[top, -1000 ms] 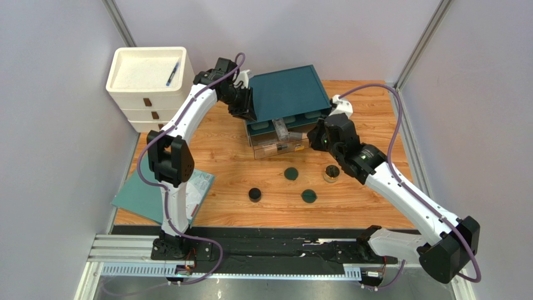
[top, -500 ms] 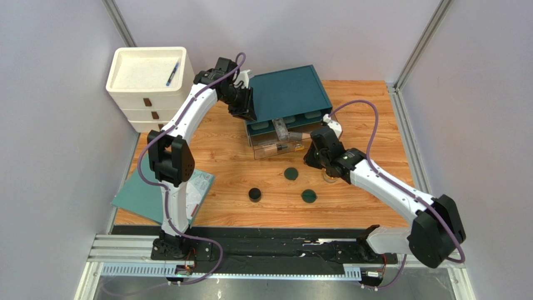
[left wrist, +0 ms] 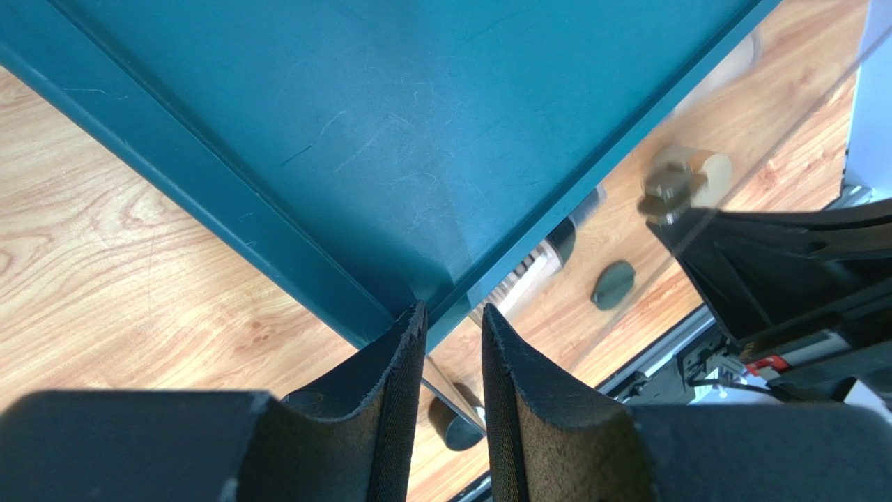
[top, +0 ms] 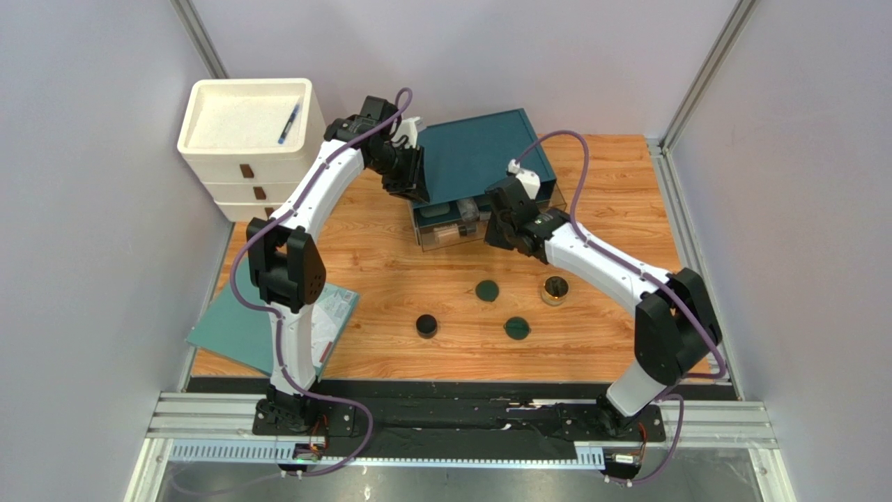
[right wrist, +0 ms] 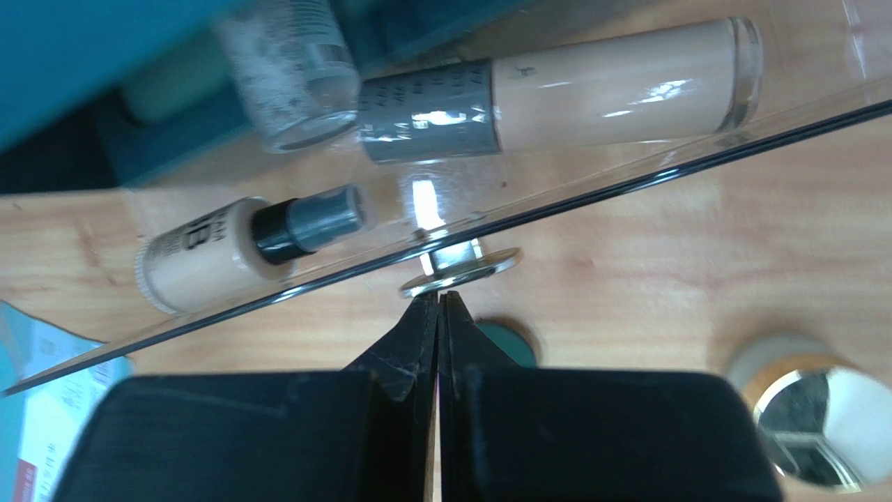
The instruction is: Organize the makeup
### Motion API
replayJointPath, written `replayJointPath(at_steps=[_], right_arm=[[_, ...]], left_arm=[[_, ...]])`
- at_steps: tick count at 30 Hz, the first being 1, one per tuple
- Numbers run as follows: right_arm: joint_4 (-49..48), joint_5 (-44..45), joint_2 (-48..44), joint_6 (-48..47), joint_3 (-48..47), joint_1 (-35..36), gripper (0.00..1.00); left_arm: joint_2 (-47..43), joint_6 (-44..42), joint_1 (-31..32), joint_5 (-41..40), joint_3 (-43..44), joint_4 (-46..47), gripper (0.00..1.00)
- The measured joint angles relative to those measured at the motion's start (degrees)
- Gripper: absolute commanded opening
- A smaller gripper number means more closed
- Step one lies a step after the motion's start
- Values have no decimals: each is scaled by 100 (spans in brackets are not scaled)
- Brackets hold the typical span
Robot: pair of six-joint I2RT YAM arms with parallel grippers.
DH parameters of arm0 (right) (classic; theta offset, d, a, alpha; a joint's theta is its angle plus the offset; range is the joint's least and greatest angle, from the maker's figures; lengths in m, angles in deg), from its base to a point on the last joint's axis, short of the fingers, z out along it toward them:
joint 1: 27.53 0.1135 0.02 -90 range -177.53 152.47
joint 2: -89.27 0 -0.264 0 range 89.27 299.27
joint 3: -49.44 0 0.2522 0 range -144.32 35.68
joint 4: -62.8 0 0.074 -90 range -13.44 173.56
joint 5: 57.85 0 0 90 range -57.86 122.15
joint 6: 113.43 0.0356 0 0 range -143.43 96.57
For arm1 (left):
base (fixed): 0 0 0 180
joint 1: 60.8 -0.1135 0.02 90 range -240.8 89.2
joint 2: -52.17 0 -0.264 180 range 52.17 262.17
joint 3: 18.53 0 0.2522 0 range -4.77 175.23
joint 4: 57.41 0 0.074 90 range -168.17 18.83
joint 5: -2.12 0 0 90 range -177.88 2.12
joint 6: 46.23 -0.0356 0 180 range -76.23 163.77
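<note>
A teal organizer (top: 487,152) stands at the back of the table, with a clear drawer (top: 450,232) under it. The drawer holds two tan foundation tubes (right wrist: 618,89) (right wrist: 209,256) and a clear bottle (right wrist: 288,73). My left gripper (left wrist: 453,314) is part open at the organizer's front left corner (top: 414,183). My right gripper (right wrist: 440,298) is shut, its tips against the drawer's metal knob (right wrist: 461,270). Two dark green discs (top: 486,291) (top: 516,328), a black jar (top: 426,325) and a gold-rimmed compact (top: 555,290) lie loose on the wood.
A white drawer stack (top: 251,136) stands at the back left with a blue pen (top: 289,123) in its top tray. A teal booklet (top: 267,324) lies at the table's left edge. Grey walls and frame posts close in both sides.
My right arm moved down and a little left at the drawer front, and the clear drawer now sits further in. The left arm held still.
</note>
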Motion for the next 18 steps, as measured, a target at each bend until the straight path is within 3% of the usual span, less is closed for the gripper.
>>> replayJointPath(at_steps=[10, 18], right_arm=[[101, 39, 1241, -221, -1563, -175, 0], [214, 44, 1432, -232, -1818, -205, 0]], left_arm=[[-2, -22, 2, 0, 0, 0, 35], [-15, -63, 11, -11, -15, 13, 35]])
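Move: The clear drawer's knob touches the right hand's shut fingertips, about 1 cm ahead and 1 cm below. Inside, the pump bottle lies some 7 cm left and 2 ahead, the clear spray bottle 5 left and 7 ahead, the foundation tube 4 right and 6 ahead, all roughly 3 cm below. A green lid sits 6 cm behind and 9 below. From the left hand, the knob is about 15 cm right, 6 back, 5 below. Shut fingertips keep pressing on the knob as the right hand pushes the clear drawer forward and somewhat left towards the teal cabinet, about 7 cm in all and rising about 1 cm, then stops and stays at the knob. The wrist barely turns. The left hand stays put at the lid's left front corner, its fingers partly open. ##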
